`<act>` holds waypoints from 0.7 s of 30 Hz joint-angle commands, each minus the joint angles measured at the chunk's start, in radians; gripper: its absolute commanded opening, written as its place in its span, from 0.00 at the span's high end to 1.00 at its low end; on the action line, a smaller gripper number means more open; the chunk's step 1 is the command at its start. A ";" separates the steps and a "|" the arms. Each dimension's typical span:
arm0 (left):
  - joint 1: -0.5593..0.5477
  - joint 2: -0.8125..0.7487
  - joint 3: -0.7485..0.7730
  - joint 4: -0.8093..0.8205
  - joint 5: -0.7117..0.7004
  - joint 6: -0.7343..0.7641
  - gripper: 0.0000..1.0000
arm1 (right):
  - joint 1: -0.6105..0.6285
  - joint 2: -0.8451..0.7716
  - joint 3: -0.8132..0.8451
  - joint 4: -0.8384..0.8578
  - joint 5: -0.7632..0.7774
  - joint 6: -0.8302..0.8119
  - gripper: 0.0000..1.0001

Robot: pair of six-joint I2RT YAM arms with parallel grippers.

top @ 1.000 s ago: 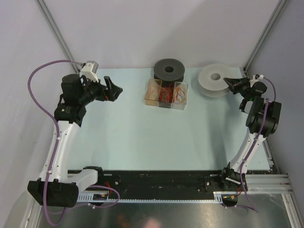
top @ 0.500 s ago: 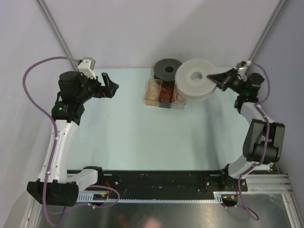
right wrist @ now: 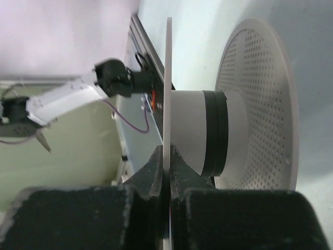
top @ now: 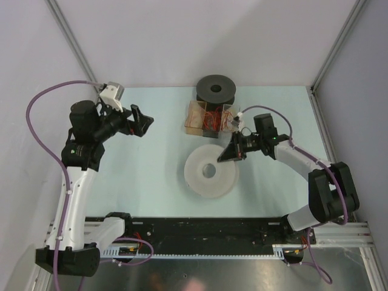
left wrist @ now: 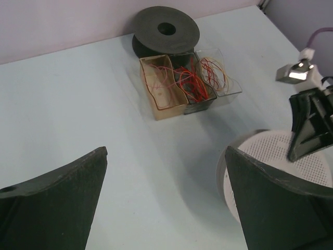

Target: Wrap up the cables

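Thin cables (top: pixel 210 118) lie coiled in a clear three-part box (top: pixel 193 125): pale pink ones (left wrist: pixel 159 86) in the tan part, red and orange ones (left wrist: pixel 191 82) in the others. My right gripper (top: pixel 233 151) is shut on the rim of a white perforated spool (top: pixel 200 180), which is held tilted in front of the box. The thin flange (right wrist: pixel 167 78) is pinched between the right gripper's (right wrist: pixel 167 148) two fingers. A black band (right wrist: pixel 215 130) circles the hub. Whether the spool touches the table I cannot tell. My left gripper (top: pixel 142 118) hangs open and empty at the left (left wrist: pixel 165 151).
A black spool (top: pixel 216 89) stands behind the box at the back edge. The enclosure's walls and posts close in the back and sides. The arms' black mounting rail (top: pixel 206 230) runs along the near edge.
My right arm has carried the white spool from the back right corner forward and left to the table's middle. The left arm has shifted slightly, still open.
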 commanded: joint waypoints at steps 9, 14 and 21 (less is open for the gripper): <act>0.004 -0.033 -0.055 -0.008 0.060 0.021 0.01 | 0.084 0.228 0.019 0.068 -0.062 -0.131 0.98; 0.003 -0.034 -0.066 -0.011 0.053 0.017 0.01 | 0.074 0.270 0.071 -0.002 0.026 -0.201 0.57; 0.004 0.009 -0.009 -0.024 -0.051 0.023 0.01 | -0.038 0.231 0.258 -0.322 0.177 -0.446 0.18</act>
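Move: Below the right hand, which pinches the near-white spool by its far-right rim, lies the bare table spot it is taken to: roughly 6 cm back, 6 cm left and 14 cm down. The held spool's middle is some 5 cm back, 6 cm left and 4 cm lower. The cable boxes stand about 20 cm ahead, 3 cm left and 12 cm down; the black spool is 12 cm beyond them. From the left hand, the white spool lies about 10 cm back, 20 cm right and 20 cm down. Lowering the white spool, the right hand sinks about 8 cm, drifting at first 2 cm back and 2 cm left towards the bare table in front of the cable boxes. Near the bottom the closed fingers open wide and let go of the rim, and the hand edges some 4 cm forward towards the boxes. The empty left hand, still open, sinks 2 to 3 cm. ##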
